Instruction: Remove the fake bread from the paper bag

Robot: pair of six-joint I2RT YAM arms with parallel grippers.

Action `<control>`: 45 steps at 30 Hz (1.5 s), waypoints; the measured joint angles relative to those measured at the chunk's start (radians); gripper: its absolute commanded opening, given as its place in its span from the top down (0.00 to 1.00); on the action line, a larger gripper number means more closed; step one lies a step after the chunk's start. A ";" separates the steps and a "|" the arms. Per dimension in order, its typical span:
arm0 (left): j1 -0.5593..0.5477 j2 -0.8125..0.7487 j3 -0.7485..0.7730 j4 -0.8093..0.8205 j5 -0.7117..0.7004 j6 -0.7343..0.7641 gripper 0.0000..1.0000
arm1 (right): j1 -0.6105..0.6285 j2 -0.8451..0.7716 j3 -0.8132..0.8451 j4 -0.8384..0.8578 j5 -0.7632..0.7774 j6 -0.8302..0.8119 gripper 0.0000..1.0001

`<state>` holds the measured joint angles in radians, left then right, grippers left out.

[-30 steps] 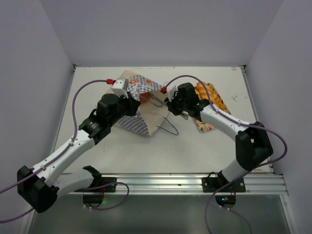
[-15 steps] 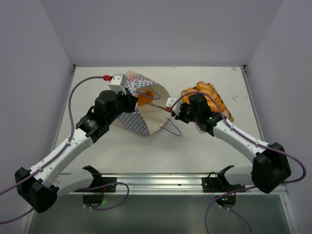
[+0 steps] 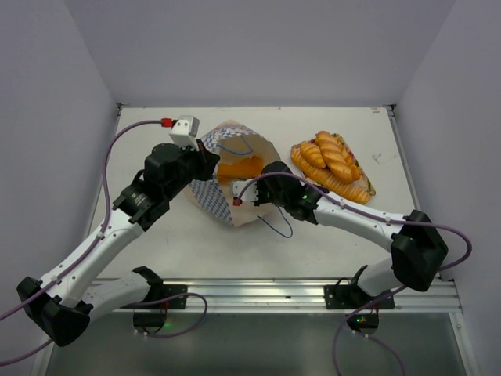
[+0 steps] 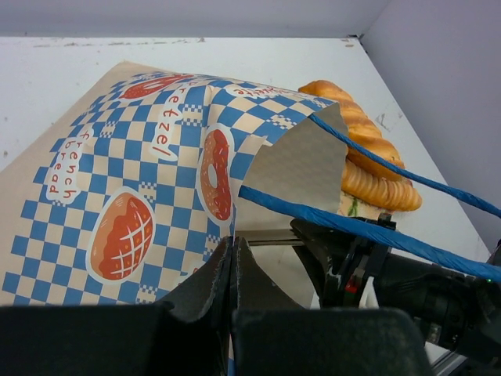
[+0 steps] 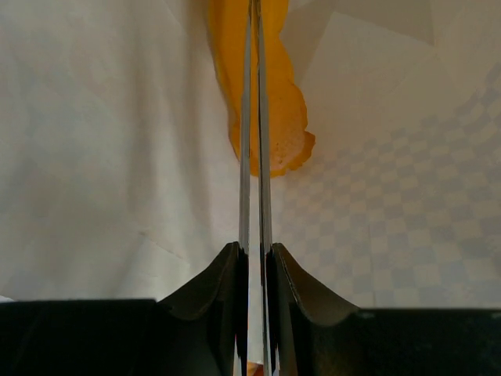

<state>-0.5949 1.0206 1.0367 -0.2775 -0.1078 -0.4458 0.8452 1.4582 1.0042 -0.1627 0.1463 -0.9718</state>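
The paper bag (image 3: 215, 196) lies on its side, mouth toward the right. My left gripper (image 3: 208, 157) is shut on its upper rim; the left wrist view shows the checkered side (image 4: 141, 180) with the jaws (image 4: 232, 243) pinching the edge. My right gripper (image 3: 249, 188) is at the mouth, shut on thin metal tongs (image 5: 245, 157) that reach inside. One orange piece of fake bread (image 3: 241, 168) lies inside the bag, and the tong blades run up to it (image 5: 274, 117). Its far end is hidden.
A floral tray (image 3: 362, 190) at the right back holds several golden loaves (image 3: 329, 157), also seen past the bag (image 4: 376, 168). A blue cord handle (image 3: 275, 225) trails onto the table in front of the bag. Walls close in the table on three sides.
My right arm has turned at the bag's mouth, and the tongs now point inside. The loaves on the tray are uncovered. The left gripper has kept its hold on the rim.
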 measured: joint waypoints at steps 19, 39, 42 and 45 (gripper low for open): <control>0.000 -0.008 -0.021 -0.001 0.045 0.018 1.00 | 0.119 0.085 0.101 -0.129 0.409 -0.042 0.69; 0.000 -0.008 -0.021 0.000 0.060 0.019 1.00 | 0.119 0.130 0.131 -0.215 0.412 -0.002 0.50; 0.000 -0.007 -0.021 0.000 0.065 0.019 1.00 | 0.119 0.143 0.136 -0.215 0.412 0.000 0.49; 0.000 -0.007 -0.021 0.000 0.072 0.019 1.00 | 0.119 0.154 0.143 -0.214 0.414 0.003 0.49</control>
<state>-0.5949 1.0134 1.0157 -0.2771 -0.0357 -0.4271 0.9642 1.6127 1.1477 -0.3767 0.5598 -0.9691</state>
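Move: The right hand, holding the closed tongs, has the bread inside the bag about 9 cm ahead, 9 cm to its left and 11 cm below. The bread pile stands roughly 9 cm ahead and 20 cm right of it, the loose blue handle some 8 cm back, straight below. From the left hand, still pinching the bag's rim, that bread lies about 11 cm ahead, 9 cm right and 25 cm below. The right hand rolls left-side-down some 20 degrees, drifting 2 cm right, then opens the tongs astride the bread. ##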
